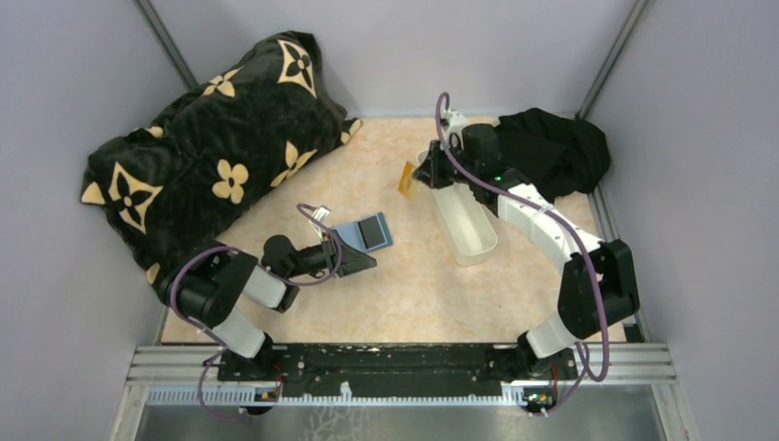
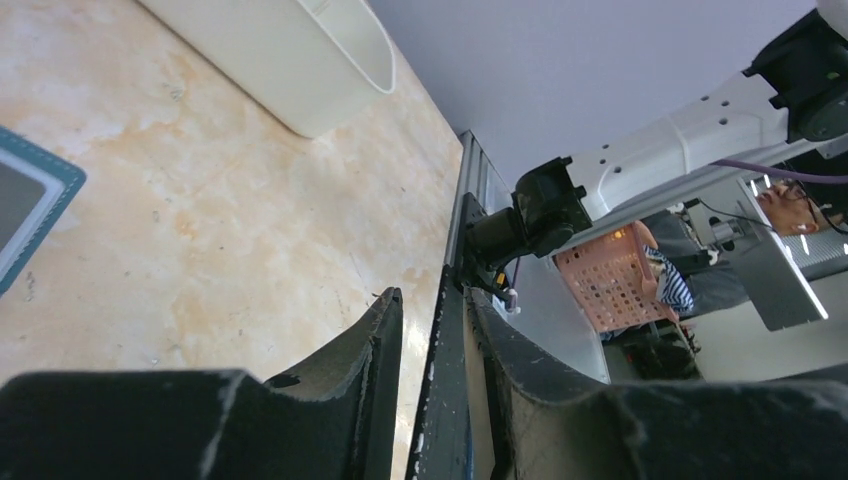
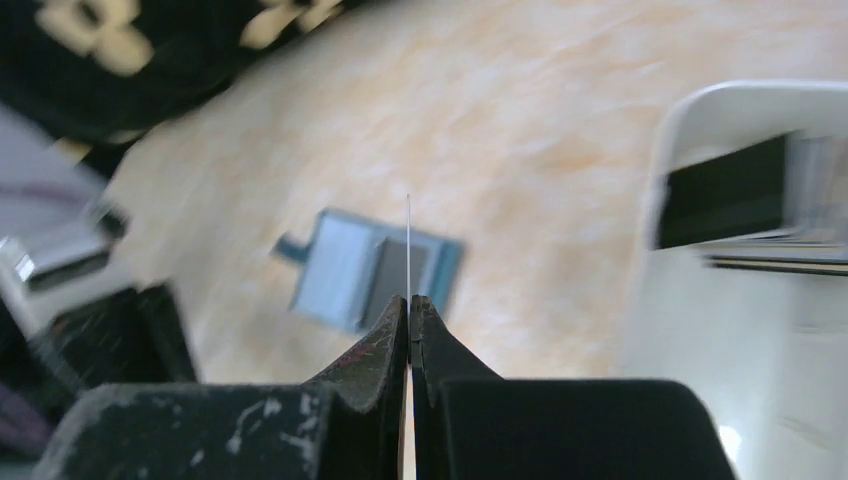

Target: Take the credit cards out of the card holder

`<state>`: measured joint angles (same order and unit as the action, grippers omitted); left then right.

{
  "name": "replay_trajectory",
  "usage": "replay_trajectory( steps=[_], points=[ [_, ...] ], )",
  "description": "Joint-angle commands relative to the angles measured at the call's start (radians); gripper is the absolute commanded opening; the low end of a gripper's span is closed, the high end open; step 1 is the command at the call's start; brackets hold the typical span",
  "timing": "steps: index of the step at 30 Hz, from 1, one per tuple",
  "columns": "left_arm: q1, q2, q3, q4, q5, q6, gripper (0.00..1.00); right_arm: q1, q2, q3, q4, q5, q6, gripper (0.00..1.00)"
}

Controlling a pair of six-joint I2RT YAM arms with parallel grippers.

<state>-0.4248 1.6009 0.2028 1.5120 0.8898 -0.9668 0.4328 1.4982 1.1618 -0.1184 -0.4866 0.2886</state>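
The teal-blue card holder [image 1: 354, 231] lies open on the table with a dark grey card [image 1: 375, 230] in its right half. My left gripper [image 1: 360, 260] sits just on the near side of it, open, with nothing between its fingers [image 2: 385, 330]; only a corner of the holder [image 2: 30, 205] shows at that view's left edge. My right gripper [image 1: 421, 176] hovers by the far end of the white tray [image 1: 470, 237], shut on a tan-gold credit card [image 1: 405, 177]. In the right wrist view that card [image 3: 408, 240] stands edge-on in the right gripper [image 3: 409, 302], with the holder [image 3: 340, 265] blurred behind.
The white tray [image 3: 670, 130] holds a dark card [image 3: 725, 190]. A black pillow with gold flowers [image 1: 220, 147] fills the back left. A black cloth [image 1: 551, 147] lies at the back right, behind the right arm. Grey walls close in both sides.
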Motion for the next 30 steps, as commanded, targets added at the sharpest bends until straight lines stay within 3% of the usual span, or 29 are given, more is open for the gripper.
replay_trajectory(
  steps=[1,5,15,30],
  points=[
    [0.0,0.048,0.0,0.278,-0.061,0.018,0.35,-0.049,0.039,0.104,0.059,0.42,-0.026,0.0],
    [0.0,0.062,0.003,0.278,-0.078,0.02,0.34,-0.107,0.092,0.117,0.129,0.495,-0.004,0.0],
    [-0.002,0.069,0.038,0.265,-0.08,0.007,0.37,-0.149,0.296,0.107,0.358,0.475,0.078,0.0],
    [-0.002,0.112,0.045,0.278,-0.057,0.007,0.38,-0.144,0.426,0.105,0.457,0.434,0.122,0.0]
  ],
)
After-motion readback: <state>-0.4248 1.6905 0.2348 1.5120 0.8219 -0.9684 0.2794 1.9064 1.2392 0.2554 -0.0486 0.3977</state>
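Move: The right hand already pinches the orange card; the card stack it heads for lies in the far end of the white box, about 17 cm ahead, 9 cm right and 18 cm below. The box's middle is some 6 cm ahead and 14 cm right of this hand, the card holder roughly level with it and 11 cm left. From the left hand the holder lies about 15 cm ahead, 2 cm left and 13 cm below; the stack is 32 cm ahead and 17 cm right. Keeping the orange card pinched between shut fingertips, the right hand swings swiftly forward and right, nearly level at first, turning some 35 degrees clockwise, then sinks about 9 cm towards the card stack in the box's far end, easing to a stop. The left hand, empty and part open, creeps 2 cm forward towards the card holder and dips slightly. ##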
